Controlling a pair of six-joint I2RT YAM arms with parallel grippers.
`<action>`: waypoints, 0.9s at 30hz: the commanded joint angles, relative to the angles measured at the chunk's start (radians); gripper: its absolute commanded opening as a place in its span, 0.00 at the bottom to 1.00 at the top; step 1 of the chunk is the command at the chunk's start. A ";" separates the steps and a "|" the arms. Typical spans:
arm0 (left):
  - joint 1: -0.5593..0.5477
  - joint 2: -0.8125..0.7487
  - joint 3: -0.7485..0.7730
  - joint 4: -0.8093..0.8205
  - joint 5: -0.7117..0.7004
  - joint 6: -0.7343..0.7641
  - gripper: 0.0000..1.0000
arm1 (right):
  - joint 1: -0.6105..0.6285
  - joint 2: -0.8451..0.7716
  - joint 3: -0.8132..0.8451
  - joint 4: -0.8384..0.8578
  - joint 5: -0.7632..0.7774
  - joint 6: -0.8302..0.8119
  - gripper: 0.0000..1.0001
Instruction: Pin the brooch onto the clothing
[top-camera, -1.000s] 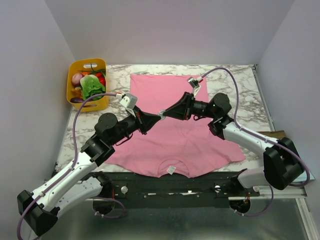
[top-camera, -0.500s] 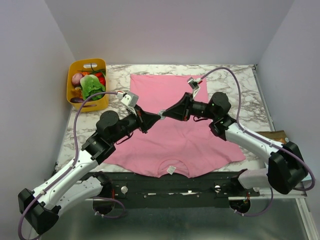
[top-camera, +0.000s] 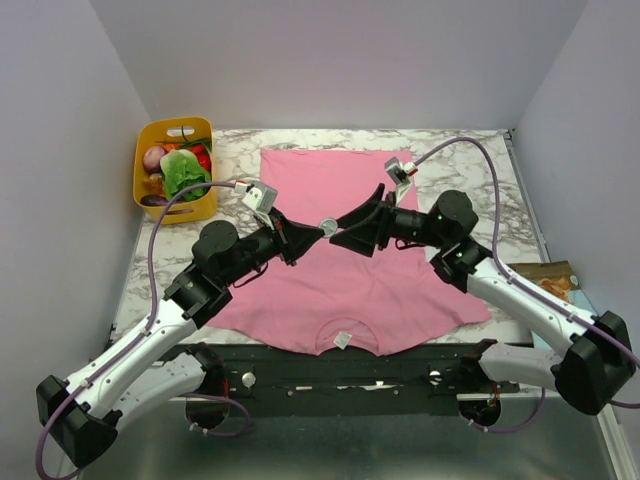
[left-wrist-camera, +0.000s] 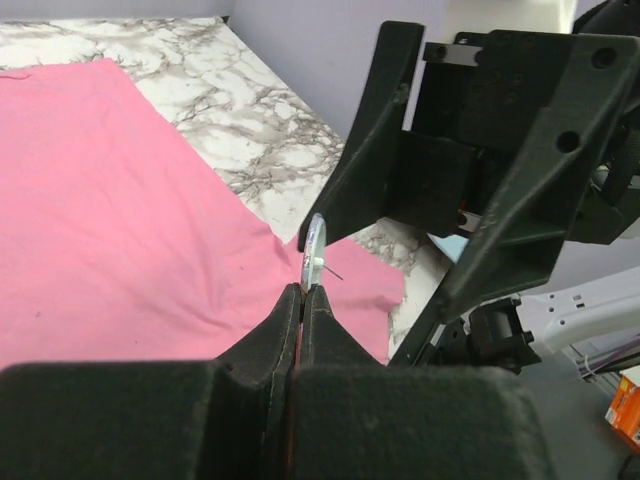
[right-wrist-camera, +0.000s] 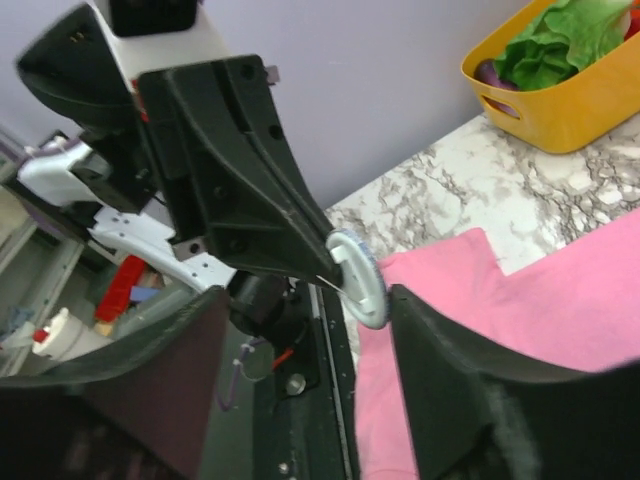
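The brooch (top-camera: 327, 223), a small round pale disc with a thin pin, is held in the air above the pink clothing (top-camera: 350, 275). My left gripper (top-camera: 318, 230) is shut on its lower edge. In the left wrist view the brooch (left-wrist-camera: 314, 250) stands edge-on just above the closed fingertips (left-wrist-camera: 300, 300), over the clothing (left-wrist-camera: 120, 200). My right gripper (top-camera: 341, 228) faces the left one, open, with the brooch (right-wrist-camera: 357, 278) between its spread fingers (right-wrist-camera: 420, 320), close to the right one. The T-shirt (right-wrist-camera: 560, 300) lies flat, its white label (top-camera: 342, 340) at the near edge.
A yellow basket (top-camera: 175, 165) of vegetables stands at the back left of the marble table (top-camera: 470, 170), and the right wrist view shows the basket (right-wrist-camera: 560, 95) too. A printed packet (top-camera: 552, 281) lies at the right edge. Both arms cross over the shirt's middle.
My right gripper has opened but has barely moved, its fingers still around the brooch. The left gripper keeps the brooch and has hardly moved.
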 joint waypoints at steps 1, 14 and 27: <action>-0.005 -0.023 0.029 0.011 -0.010 0.006 0.00 | 0.005 -0.105 -0.020 -0.015 0.072 -0.021 0.84; -0.005 -0.016 0.026 -0.002 -0.019 0.009 0.00 | 0.006 -0.171 -0.033 -0.069 0.146 -0.047 1.00; -0.005 -0.007 0.020 -0.037 -0.050 0.015 0.00 | 0.006 -0.153 -0.016 -0.127 0.149 -0.057 1.00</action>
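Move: The brooch stands edge-on in my left fingertips, its middle roughly 2 cm ahead and 3 cm to the right of that hand. From my right hand, whose fingers are already well apart, it lies some 3 cm to the left and 1 cm ahead, about level. The clothing is spread about 30 cm below my right hand, its middle some 12 cm farther out; its collar tag lies about 13 cm back from that hand, roughly in line sideways. I draw my right hand off the brooch, up about 4 cm and some 2.5 cm to the right, easing slightly back and spreading its fingers to full width. Then I let it sink by 1.5 cm, the wrist having swung a little clockwise. My left hand stays practically still and keeps pinching the brooch by its edge. ##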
